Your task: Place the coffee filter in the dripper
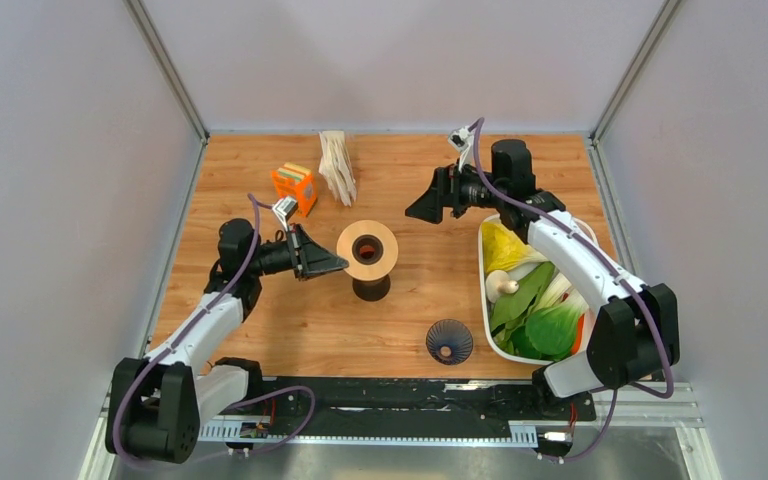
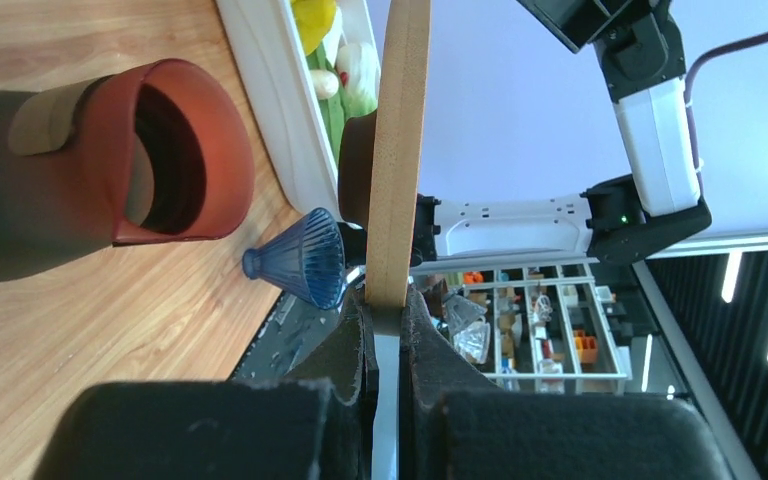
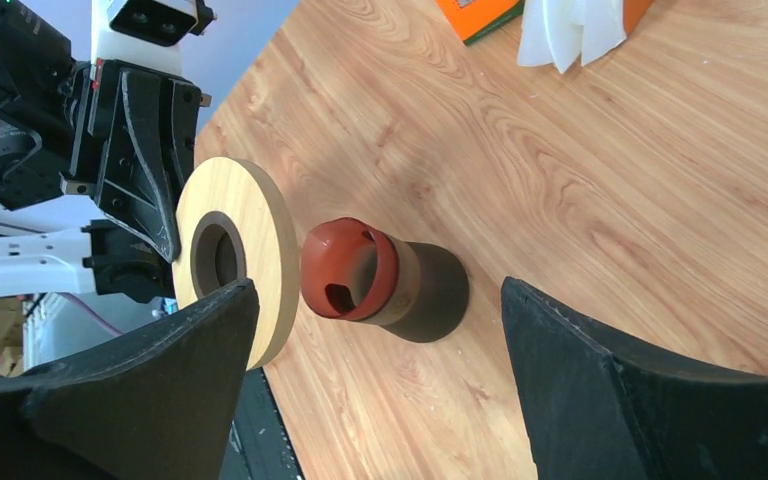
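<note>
The dripper (image 1: 449, 341), a small dark blue ribbed cone, stands near the front edge of the table; it also shows in the left wrist view as the dripper (image 2: 300, 260). White coffee filter papers (image 1: 338, 166) lie in a fan-shaped stack at the back, and the right wrist view catches the coffee filter stack (image 3: 570, 30) at its top edge. My left gripper (image 1: 336, 264) is shut on the rim of a tan wooden ring (image 1: 367, 250), held above a brown pot (image 1: 371, 288). My right gripper (image 1: 420, 208) hangs open and empty, right of the ring.
An orange box (image 1: 295, 187) sits left of the filters. A white tub (image 1: 485, 290) of vegetables fills the right side. Seen from the left wrist, the ring (image 2: 400, 150) is edge-on between my fingers, with the pot (image 2: 110, 170) to its left.
</note>
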You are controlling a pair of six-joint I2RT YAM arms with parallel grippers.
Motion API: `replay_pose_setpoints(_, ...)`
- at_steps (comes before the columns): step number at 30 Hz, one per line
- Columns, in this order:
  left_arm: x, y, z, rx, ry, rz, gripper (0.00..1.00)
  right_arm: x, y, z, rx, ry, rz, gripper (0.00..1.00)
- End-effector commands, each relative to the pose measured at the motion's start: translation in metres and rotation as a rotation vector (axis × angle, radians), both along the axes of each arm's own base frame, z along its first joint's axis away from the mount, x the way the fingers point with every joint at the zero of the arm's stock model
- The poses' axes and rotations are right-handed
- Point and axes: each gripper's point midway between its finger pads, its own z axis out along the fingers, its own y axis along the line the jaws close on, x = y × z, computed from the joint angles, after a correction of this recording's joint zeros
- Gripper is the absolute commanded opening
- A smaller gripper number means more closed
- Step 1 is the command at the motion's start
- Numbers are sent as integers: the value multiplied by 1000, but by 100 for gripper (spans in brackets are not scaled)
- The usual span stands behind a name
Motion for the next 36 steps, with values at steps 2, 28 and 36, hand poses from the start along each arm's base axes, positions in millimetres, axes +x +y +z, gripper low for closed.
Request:
replay_pose_setpoints(2,11,0,4,-4,17,-15,0,1,-4,3,-30,-75,-18,95)
replay_pose_setpoints(28,36,1,-34,50,156,-25,0,-13,5,-4,-29,-51,43,93)
replay_pose_setpoints(36,36,3,-47,87,184,-39,0,-12,5,-5,-34,-52,47,93)
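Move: My left hand grips the wooden ring by its rim; the carafe's middle stands about 5 cm ahead, 5 cm to the right and 13 cm below. From that hand, the blue dripper is some 24 cm right and 9 cm back, the paper filters roughly 30 cm straight ahead, and the orange box about 27 cm ahead and 12 cm left. From my right hand, empty and open, the carafe lies some 13 cm left, 6 cm back and 16 cm below. I bring the ring down onto the carafe's mouth with my left hand, sinking about 5 cm in all: first down and forward some 4 cm, then nearly straight down, with the ring's far side tipping down some 15 degrees to level it. My left fingers stay shut on the rim. My right hand, still wide open, just lowers about 2 cm. ##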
